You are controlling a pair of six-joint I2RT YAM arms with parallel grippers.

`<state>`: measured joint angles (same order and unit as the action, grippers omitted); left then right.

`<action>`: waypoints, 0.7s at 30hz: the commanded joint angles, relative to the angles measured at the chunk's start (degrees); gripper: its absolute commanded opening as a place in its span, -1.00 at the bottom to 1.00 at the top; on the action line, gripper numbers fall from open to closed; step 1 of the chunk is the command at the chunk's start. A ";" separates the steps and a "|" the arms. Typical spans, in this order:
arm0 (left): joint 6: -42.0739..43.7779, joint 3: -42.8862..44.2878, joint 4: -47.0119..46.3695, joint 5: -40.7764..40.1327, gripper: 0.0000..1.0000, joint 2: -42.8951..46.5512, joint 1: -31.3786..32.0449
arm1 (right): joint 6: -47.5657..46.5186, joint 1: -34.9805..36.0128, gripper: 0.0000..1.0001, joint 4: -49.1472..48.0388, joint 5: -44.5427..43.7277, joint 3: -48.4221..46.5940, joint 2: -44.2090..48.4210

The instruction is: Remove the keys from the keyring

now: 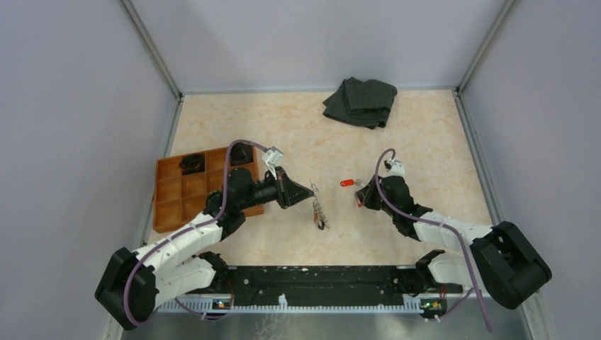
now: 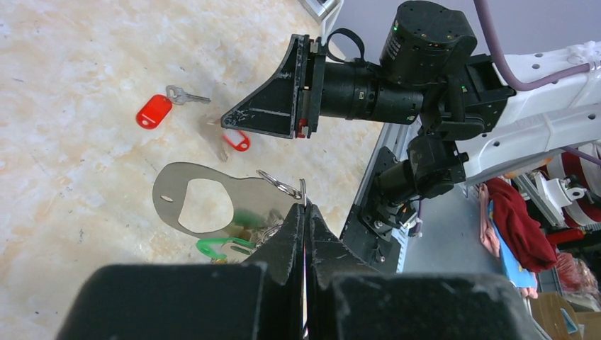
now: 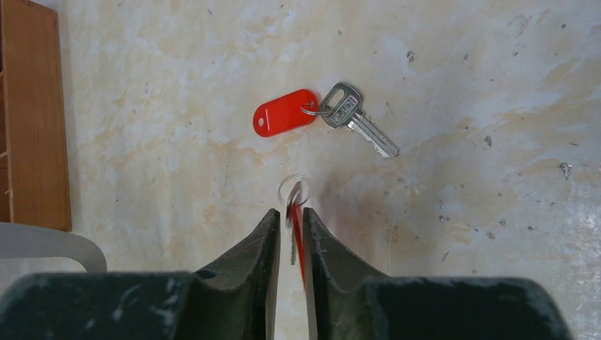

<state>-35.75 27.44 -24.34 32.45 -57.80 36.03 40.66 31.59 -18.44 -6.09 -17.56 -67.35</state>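
Observation:
My left gripper (image 1: pixel 312 190) (image 2: pixel 305 205) is shut on the thin silvery keyring (image 2: pixel 302 191) and holds it above the table. From the ring hang a flat silvery bottle opener (image 2: pixel 212 205), a green-tagged key (image 2: pixel 220 246) and more keys, seen as a bunch (image 1: pixel 319 212) in the top view. My right gripper (image 1: pixel 361 200) (image 3: pixel 288 212) is a little to the right, jaws slightly apart, with a blurred key and red tag (image 3: pixel 295 227) loose between them. Another key with a red tag (image 3: pixel 285 112) (image 1: pixel 347 183) lies on the table just beyond.
An orange gridded tray (image 1: pixel 170 191) stands at the left with black coiled objects (image 1: pixel 191 163) in its far cells. A dark folded cloth (image 1: pixel 360 103) lies at the back. Grey walls enclose the table on three sides.

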 commanded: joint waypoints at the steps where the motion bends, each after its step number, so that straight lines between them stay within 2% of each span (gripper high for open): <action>1: 0.59 2.37 -1.68 -0.89 -1.00 0.50 -0.28 | -0.50 -0.43 -0.60 -2.87 -0.31 -1.13 -0.50; 10: 0.94 2.35 -1.05 -1.83 -1.00 0.91 -0.43 | -2.71 -0.41 -0.34 1.61 -1.42 -3.38 2.54; 16: 0.85 2.43 -0.97 -2.26 -1.00 0.59 -0.42 | -6.35 -0.44 -0.01 9.31 -1.93 -6.66 6.54; 21: 0.27 2.51 0.28 -4.80 -1.00 0.38 -0.54 | -5.99 -0.44 0.15 11.99 -1.89 -7.68 9.92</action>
<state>-35.40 27.44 -22.44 29.98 -57.80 35.88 35.79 31.59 -8.80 -7.05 -22.74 -60.45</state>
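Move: The tagged key being set down is right at the right hand's barely parted fingertips, its middle about 2 cm below them. The other key with its red tag lies about 6 cm ahead, 2 cm left and 3 cm below the hand. The keyring, pinched in the left hand, is some 16 cm left, 10 cm back and 13 cm higher. From the left hand, the tagged key is about 10 cm ahead, 15 cm right and 15 cm below. The right hand stays low while its fingers open to about half, then rises about 4 cm off the tagged key. ##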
